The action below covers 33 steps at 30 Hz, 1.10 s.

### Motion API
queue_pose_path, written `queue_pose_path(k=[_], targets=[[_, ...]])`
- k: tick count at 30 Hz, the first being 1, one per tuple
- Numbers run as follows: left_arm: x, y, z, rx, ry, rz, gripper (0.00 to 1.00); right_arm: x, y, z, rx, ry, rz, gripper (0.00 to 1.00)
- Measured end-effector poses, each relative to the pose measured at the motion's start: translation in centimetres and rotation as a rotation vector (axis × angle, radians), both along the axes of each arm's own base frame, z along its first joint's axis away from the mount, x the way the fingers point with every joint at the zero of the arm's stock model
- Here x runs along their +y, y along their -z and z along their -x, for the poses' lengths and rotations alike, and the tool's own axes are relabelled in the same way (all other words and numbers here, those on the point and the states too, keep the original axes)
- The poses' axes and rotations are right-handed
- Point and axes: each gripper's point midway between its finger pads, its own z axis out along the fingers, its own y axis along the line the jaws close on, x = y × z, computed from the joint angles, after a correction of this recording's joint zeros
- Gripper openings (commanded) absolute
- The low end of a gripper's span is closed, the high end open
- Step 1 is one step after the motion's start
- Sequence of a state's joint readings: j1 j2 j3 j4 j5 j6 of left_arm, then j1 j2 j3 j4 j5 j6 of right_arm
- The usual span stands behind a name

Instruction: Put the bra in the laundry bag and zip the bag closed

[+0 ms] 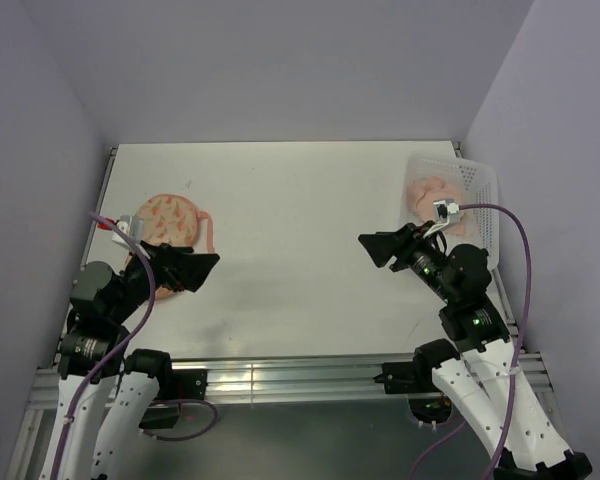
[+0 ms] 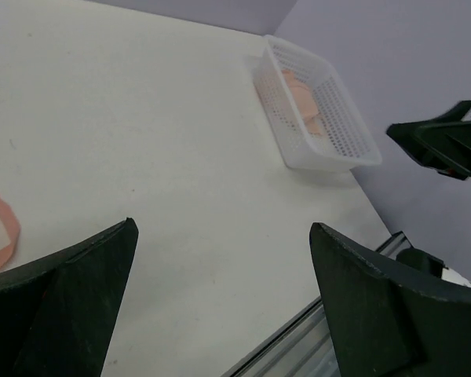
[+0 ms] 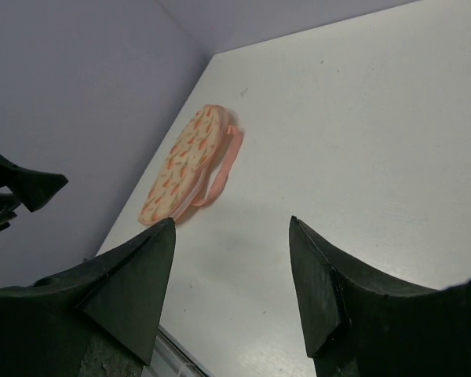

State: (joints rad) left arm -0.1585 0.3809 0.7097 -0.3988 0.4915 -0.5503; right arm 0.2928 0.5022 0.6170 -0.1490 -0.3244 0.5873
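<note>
The laundry bag (image 1: 170, 217), a peach oval pouch with orange pattern and a pink loop, lies at the left of the table; it also shows in the right wrist view (image 3: 184, 162). The bra (image 1: 432, 192), pale peach-pink, lies inside the white perforated basket (image 1: 477, 180) at the right; it shows in the left wrist view (image 2: 304, 100) too. My left gripper (image 1: 208, 262) is open and empty, just right of the bag, above the table. My right gripper (image 1: 370, 243) is open and empty, left of the basket.
The basket (image 2: 341, 133) stands against the right wall at the table's far right. Lilac walls close in the left, back and right. A metal rail (image 1: 280, 375) runs along the near table edge.
</note>
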Motion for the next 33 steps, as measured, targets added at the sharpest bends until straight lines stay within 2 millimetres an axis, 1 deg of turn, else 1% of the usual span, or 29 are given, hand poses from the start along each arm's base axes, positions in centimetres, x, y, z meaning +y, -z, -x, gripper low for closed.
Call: queue_pose_path(k=[2,4,6,11,14,16,18,21,24,27,29,33], targets=[[0.5,0.8,-0.9,0.04,-0.043,-0.01,0.99,0.2,-0.1,0.1,-0.003,-0.008,-0.006,0.66],[1.2,1.8,-2.1,0.094,-0.099,-0.026,0.96,0.4,-0.1,0.1,-0.005,-0.014,-0.012,0.66],[2.0,2.7,-3.6,0.147,-0.171,-0.039,0.93,0.6,0.2,0.1,-0.004,-0.02,-0.017,0.66],[3.9,4.1,-6.8,0.227,-0.337,-0.019,0.92,1.7,2.2,0.1,0.029,-0.06,-0.024,0.65],[4.9,5.2,-9.2,0.271,-0.434,-0.002,0.89,2.7,3.4,0.3,0.054,-0.094,-0.02,0.65],[5.9,6.9,-11.0,0.323,-0.511,-0.022,0.87,3.3,4.1,0.5,0.063,-0.118,-0.018,0.65],[6.9,9.5,-12.7,0.394,-0.592,-0.073,0.84,3.9,4.5,0.6,0.069,-0.138,-0.016,0.65],[8.6,13.6,-14.2,0.495,-0.702,-0.179,0.81,4.6,4.7,0.8,0.068,-0.164,-0.018,0.65],[10.0,16.7,-15.2,0.57,-0.789,-0.28,0.81,5.2,4.7,0.9,0.065,-0.186,-0.019,0.65],[10.8,18.7,-17.0,0.617,-0.832,-0.374,0.81,5.7,4.4,1.2,0.052,-0.205,-0.023,0.65],[11.0,19.9,-18.1,0.643,-0.835,-0.426,0.81,5.8,4.2,1.4,0.04,-0.214,-0.027,0.65],[10.8,22.2,-19.1,0.689,-0.819,-0.496,0.76,5.9,4.3,1.7,0.028,-0.222,-0.028,0.65]])
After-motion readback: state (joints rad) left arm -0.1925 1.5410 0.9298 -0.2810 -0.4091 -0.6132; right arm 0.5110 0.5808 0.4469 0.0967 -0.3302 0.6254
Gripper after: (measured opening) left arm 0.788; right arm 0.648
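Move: The laundry bag lies about 18 cm ahead of the left hand, 17 cm to its left and some 26 cm below. Its loose peach band is nearer the left hand's line, roughly 23 cm ahead and 6 cm to the left, flat on the table. From the right hand the bag is about 15 cm ahead and 53 cm to the left, while the bra sits in the white basket 27 cm ahead and 24 cm to its right, both some 25 cm down. Towards the right-hand rim of the laundry bag, the left hand swings forward and left, then dives: about 22 cm down, 19 forward and 11 left. Its wrist turns counter-clockwise and tips the fingers steeply down, their wide gap narrowing by about a fifth; contact can't be made out. The empty right hand drifts some 6 cm left and 4 down, bagward. ##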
